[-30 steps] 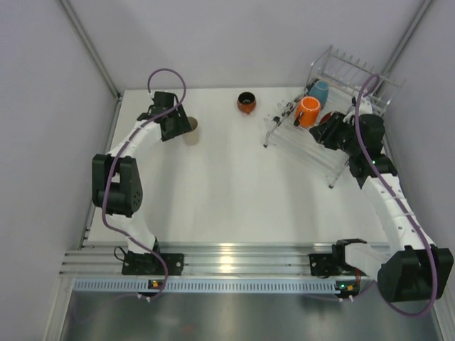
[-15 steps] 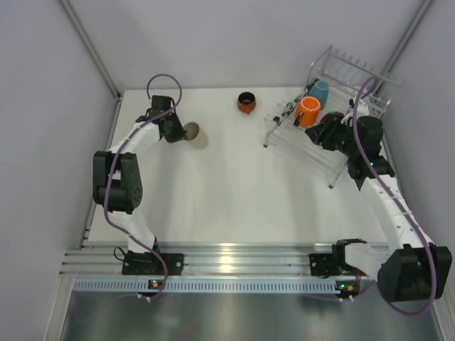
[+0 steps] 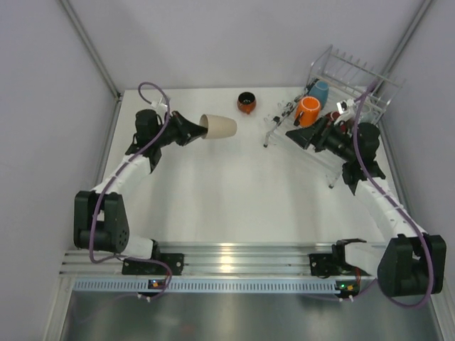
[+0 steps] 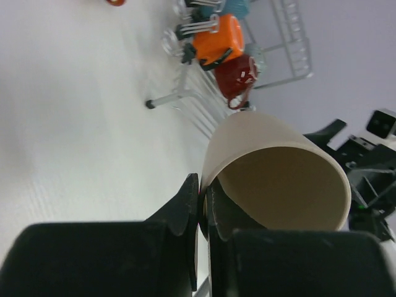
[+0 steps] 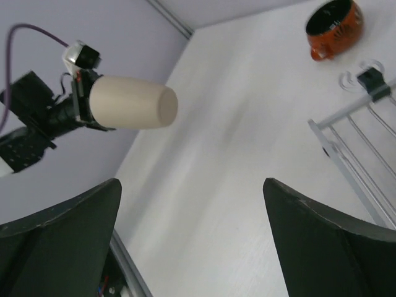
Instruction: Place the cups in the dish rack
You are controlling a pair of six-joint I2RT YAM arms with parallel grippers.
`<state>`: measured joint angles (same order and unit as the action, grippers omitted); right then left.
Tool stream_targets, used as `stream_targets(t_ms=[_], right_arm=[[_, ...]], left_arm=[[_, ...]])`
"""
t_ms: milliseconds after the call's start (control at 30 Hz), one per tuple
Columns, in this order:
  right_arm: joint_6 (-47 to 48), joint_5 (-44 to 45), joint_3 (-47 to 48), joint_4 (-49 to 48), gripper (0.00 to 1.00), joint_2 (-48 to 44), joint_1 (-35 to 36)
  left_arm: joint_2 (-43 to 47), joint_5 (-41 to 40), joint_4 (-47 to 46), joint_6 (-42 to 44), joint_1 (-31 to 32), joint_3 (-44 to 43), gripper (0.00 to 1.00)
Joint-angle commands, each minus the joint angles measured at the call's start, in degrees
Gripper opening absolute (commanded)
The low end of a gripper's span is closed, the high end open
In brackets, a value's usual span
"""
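Note:
My left gripper (image 3: 193,131) is shut on the rim of the beige tumbler (image 3: 220,126), one finger inside and one outside. It holds the tumbler on its side above the table, mouth toward the gripper (image 4: 203,198); the tumbler (image 4: 278,179) shows right of centre in the left wrist view. The dish rack (image 3: 350,72) stands at the back right with an orange mug (image 3: 308,111), a light blue cup (image 3: 320,91) and a red mug (image 4: 237,75) in it. A dark-and-orange cup (image 3: 247,102) sits on the table at the back. My right gripper (image 3: 295,135) hangs open and empty at the rack's front left corner.
The rack's wire edge (image 5: 359,154) runs along the right of the right wrist view, the dark-and-orange cup (image 5: 334,25) beyond it. Grey walls close the table at the back and sides. The arms' rail (image 3: 227,259) lies at the near edge.
The left gripper shut on the tumbler, lifted it off the table, tipped it sideways and carried it right. The right gripper opened and drew back left from the rack.

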<state>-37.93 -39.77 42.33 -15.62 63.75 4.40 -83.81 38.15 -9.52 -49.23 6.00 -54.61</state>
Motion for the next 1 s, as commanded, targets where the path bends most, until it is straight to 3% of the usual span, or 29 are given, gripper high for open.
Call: stream_targets(t_ms=[0, 267, 367, 600, 733, 967], right_arm=[[-8.81, -8.56, -2.5, -21.14, 0.99, 1.03, 0.69], [-26.02, -14.71, -6.46, -47.72, 0.99, 5.95, 0.96], [-33.66, -15.6, -7.87, -61.22, 0.99, 8.93, 1.04], [-46.61, -15.52, -8.4, -82.1, 0.99, 16.22, 1.66], [-46.88, -15.52, -8.05, -82.29, 0.99, 16.41, 2.98], [-41.36, -14.46, -8.14, -77.99, 0.99, 13.87, 5.35]], left_arm=[[5.49, 9.04, -22.37, -11.58, 0.33, 4.33, 0.0], [12.88, 6.68, -22.65, -11.41, 4.46, 5.74, 0.0], [13.76, 6.93, -26.33, -13.95, 6.12, 6.53, 0.0], [11.04, 6.5, -41.97, -22.57, 10.96, 9.87, 0.0], [9.37, 6.06, -48.65, -25.56, 13.68, 9.88, 0.0], [6.82, 5.09, -49.19, -25.03, 16.94, 8.29, 0.0]])
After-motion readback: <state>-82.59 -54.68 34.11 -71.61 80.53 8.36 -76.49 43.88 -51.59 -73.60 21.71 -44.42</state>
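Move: The left hand holds the beige cup by its rim; the open right gripper it is bound for lies about 32 cm to its right, 6 cm back and a little higher. The small brown cup is some 21 cm ahead and 15 cm right of the left hand, 18 cm below. From the right hand the beige cup is about 27 cm left, 7 cm ahead, 5 cm lower; the orange mug is 14 cm ahead, 3 cm right, and the red mug 8 cm ahead, 12 cm right, both some 8 cm lower. Still pinching the beige cup by its rim, the left hand lifts it about 12 cm, mostly in the first half, while drawing back and going right towards the open right gripper, its fingers swinging round to point right and tipping up out of their droop. The right hand comes to meet the cup, about 5 cm left with some back and up, turning roughly 35 degrees to face left, fingers staying wide open and not yet touching. ##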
